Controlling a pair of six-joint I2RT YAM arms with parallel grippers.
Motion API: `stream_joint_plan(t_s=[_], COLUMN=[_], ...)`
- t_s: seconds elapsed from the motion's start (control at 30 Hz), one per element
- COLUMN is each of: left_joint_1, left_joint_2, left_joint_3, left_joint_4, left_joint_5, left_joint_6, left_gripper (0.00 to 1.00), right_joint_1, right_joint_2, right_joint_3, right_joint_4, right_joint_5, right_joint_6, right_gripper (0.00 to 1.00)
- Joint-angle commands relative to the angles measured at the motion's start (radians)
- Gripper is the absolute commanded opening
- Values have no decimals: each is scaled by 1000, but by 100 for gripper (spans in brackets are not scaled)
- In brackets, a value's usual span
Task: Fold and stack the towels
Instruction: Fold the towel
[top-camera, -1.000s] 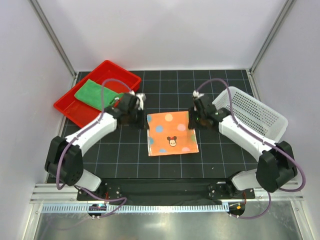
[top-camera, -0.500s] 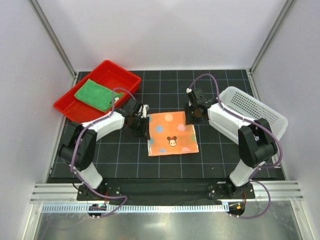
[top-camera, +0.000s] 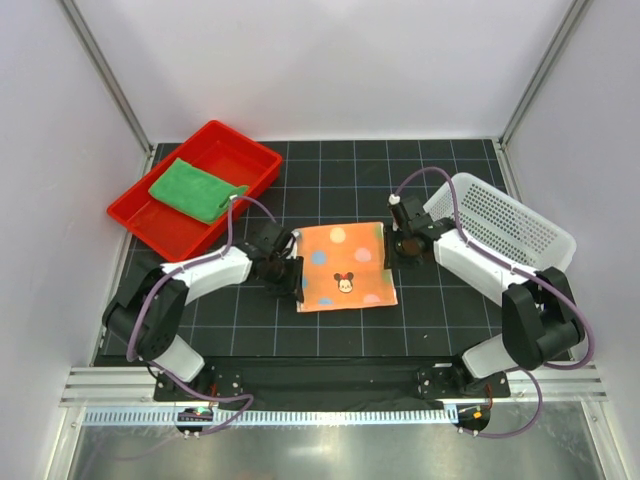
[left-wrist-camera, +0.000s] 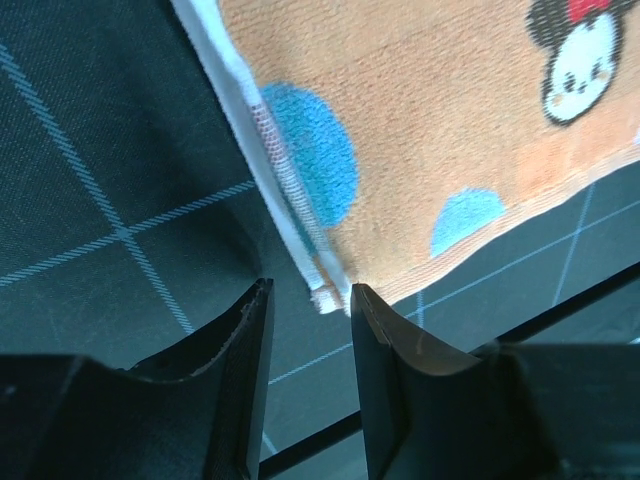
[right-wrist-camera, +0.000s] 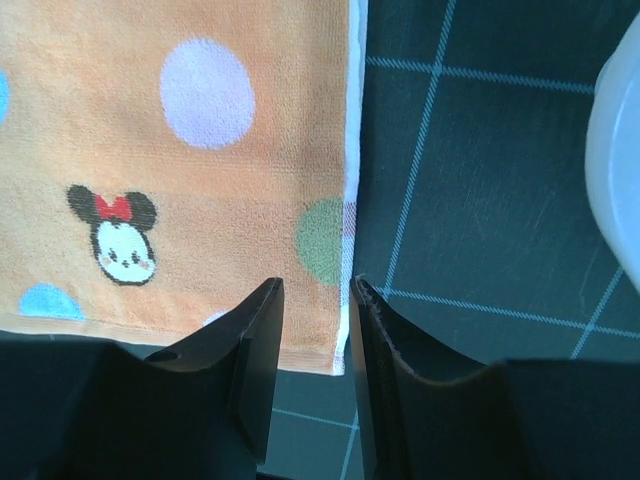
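An orange towel (top-camera: 343, 266) with coloured polka dots and a cartoon mouse lies flat, folded, in the middle of the black mat. My left gripper (top-camera: 291, 282) is at its near-left corner. In the left wrist view the jaws (left-wrist-camera: 310, 290) stand open, with the towel's (left-wrist-camera: 430, 120) white-hemmed corner just ahead of the gap. My right gripper (top-camera: 394, 250) is at the towel's right edge. Its jaws (right-wrist-camera: 317, 285) are open and straddle the hem of the towel (right-wrist-camera: 200, 170) near a corner, with the cloth lying flat below. A green towel (top-camera: 195, 188) rests folded in the red tray (top-camera: 252, 158).
The white perforated basket (top-camera: 510, 225) stands at the right, close behind my right arm, and its rim (right-wrist-camera: 618, 150) shows in the right wrist view. The red tray sits at the back left. The mat (top-camera: 340, 180) has a white grid.
My left gripper has slid along the towel's left edge toward its near corner and opened a little wider. The right gripper has shifted slightly nearer along the right edge.
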Motion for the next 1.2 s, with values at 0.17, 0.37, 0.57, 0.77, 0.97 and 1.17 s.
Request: stream_joint_plan(t_s=[0.17,0.37,0.57,0.77,0.97,1.17], left_joint_1=[-43,-49,-56,-65,-68,-68], left_joint_2=[-25,-2,9,24,18,-77], left_joint_3=[-6,-13,-16,-13,2,80], left_joint_4=[94,103,102,103,84,-68], left_joint_5=[-20,-47,-59,-66,-70,-108], left_joint_6=[-77,-100,-110,-115,-113,-89], left_gripper=[38,33,29,27,0,0], right_joint_1=[3,4,4,4,4,3], right_joint_2=[-47,-71,-84,-96,-99,-104], right_joint_3=[-105,-117,-124,-127,-136,-131], right_joint_4=[55,53,55,55,58,49], right_joint_5=[-5,4,3,7,13,33], right_joint_6=[66,66,66,67,69,75], right_gripper=[39,39,39,39,39,39])
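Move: The orange towel's near left corner lies just beneath the left hand, about 2 cm back, 1 cm right and 2 cm down; the mouse print is some 10 cm right and 4 cm ahead. The near right corner is about 7 cm back from the right hand, 1 cm right and 6 cm down. From the right hand, the white basket's middle stands roughly 23 cm right and 8 cm ahead. Left fingers shift about 1.5 cm right, then shut, pinching the towel's near left corner; right hand draws back 3 cm, sinking. ##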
